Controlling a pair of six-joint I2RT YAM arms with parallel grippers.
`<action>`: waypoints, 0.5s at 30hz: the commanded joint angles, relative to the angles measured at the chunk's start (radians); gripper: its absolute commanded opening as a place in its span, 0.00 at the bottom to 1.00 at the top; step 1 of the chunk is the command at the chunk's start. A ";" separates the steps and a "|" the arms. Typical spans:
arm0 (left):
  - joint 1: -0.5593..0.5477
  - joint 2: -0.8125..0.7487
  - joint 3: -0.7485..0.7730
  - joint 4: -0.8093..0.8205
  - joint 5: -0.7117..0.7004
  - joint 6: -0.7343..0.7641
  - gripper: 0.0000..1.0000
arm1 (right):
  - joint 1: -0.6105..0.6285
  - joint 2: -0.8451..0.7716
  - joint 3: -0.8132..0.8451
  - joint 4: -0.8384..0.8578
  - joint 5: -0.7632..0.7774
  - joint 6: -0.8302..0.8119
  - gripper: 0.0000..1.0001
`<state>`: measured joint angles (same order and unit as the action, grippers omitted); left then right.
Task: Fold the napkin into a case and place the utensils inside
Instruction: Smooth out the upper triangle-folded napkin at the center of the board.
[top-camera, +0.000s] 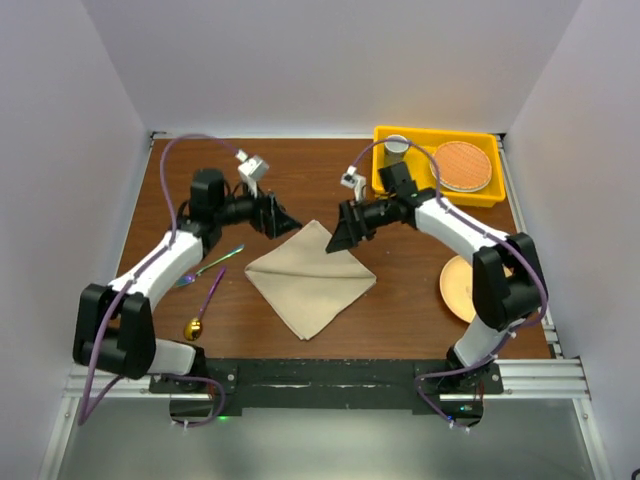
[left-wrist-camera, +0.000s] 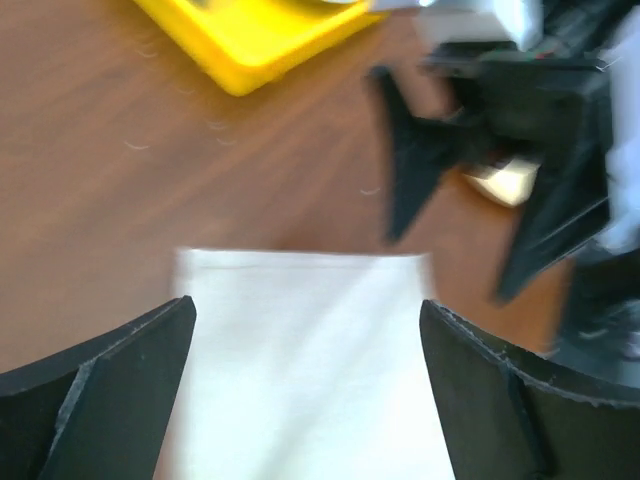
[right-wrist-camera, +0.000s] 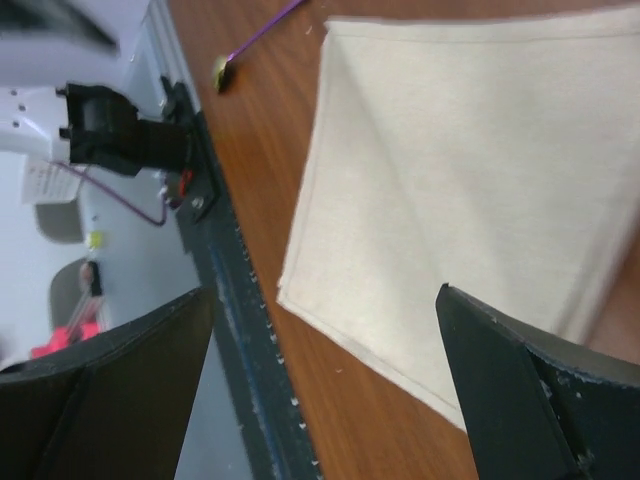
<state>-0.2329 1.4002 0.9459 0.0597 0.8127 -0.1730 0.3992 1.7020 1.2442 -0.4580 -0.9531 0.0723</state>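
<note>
The napkin (top-camera: 310, 278) is a beige cloth folded into a flat square, lying as a diamond in the middle of the table. My left gripper (top-camera: 284, 222) hovers just off its far-left edge, open, and the left wrist view shows the napkin (left-wrist-camera: 300, 370) between its spread fingers with nothing held. My right gripper (top-camera: 338, 238) hangs over the napkin's far corner, open and empty too (right-wrist-camera: 325, 295). The purple fork (top-camera: 210, 265) and the spoon (top-camera: 205, 305) with its gold bowl lie left of the cloth. The case is not formed.
A yellow tray (top-camera: 437, 165) at the back right holds a cup (top-camera: 396, 147) and a round brown disc (top-camera: 465, 165). A peach plate (top-camera: 458, 288) lies at the right, partly under the right arm. The black front rail (right-wrist-camera: 230, 300) runs along the near edge.
</note>
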 joint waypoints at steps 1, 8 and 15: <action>-0.014 -0.029 -0.278 0.382 0.164 -0.535 1.00 | 0.073 -0.016 -0.117 0.280 -0.044 0.276 0.98; -0.032 0.110 -0.413 0.599 0.134 -0.722 1.00 | 0.128 0.083 -0.222 0.587 -0.042 0.539 0.98; -0.036 0.238 -0.404 0.672 0.128 -0.784 1.00 | 0.136 0.194 -0.250 0.737 -0.036 0.643 0.98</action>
<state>-0.2646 1.6032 0.5323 0.6075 0.9287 -0.8795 0.5289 1.8694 1.0058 0.1238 -0.9867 0.6136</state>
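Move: The upper triangle of the folded napkin has its middle about 16 cm below the left hand, some 4 cm back and 6 cm to its right. The napkin's far tip is about 4 cm ahead and 6 cm right of this hand, and the fork lies roughly 5 cm back and 18 cm left. For the right hand, the triangle's middle is about 6 cm left, 1 cm back and 11 cm below. The napkin's right corner is about 8 cm back and 9 cm right of it. Swooping down with fingers wide open, both hands close in over the napkin's upper triangle. The left drops about 11 cm while swinging 7 cm back and drifting a little right, its wrist tipping forward some 40 degrees; the right sinks about 6.5 cm, slides 5.5 cm left and 3 cm back, tipping about 20 degrees. They end nearly tip to tip, still just above the cloth. ##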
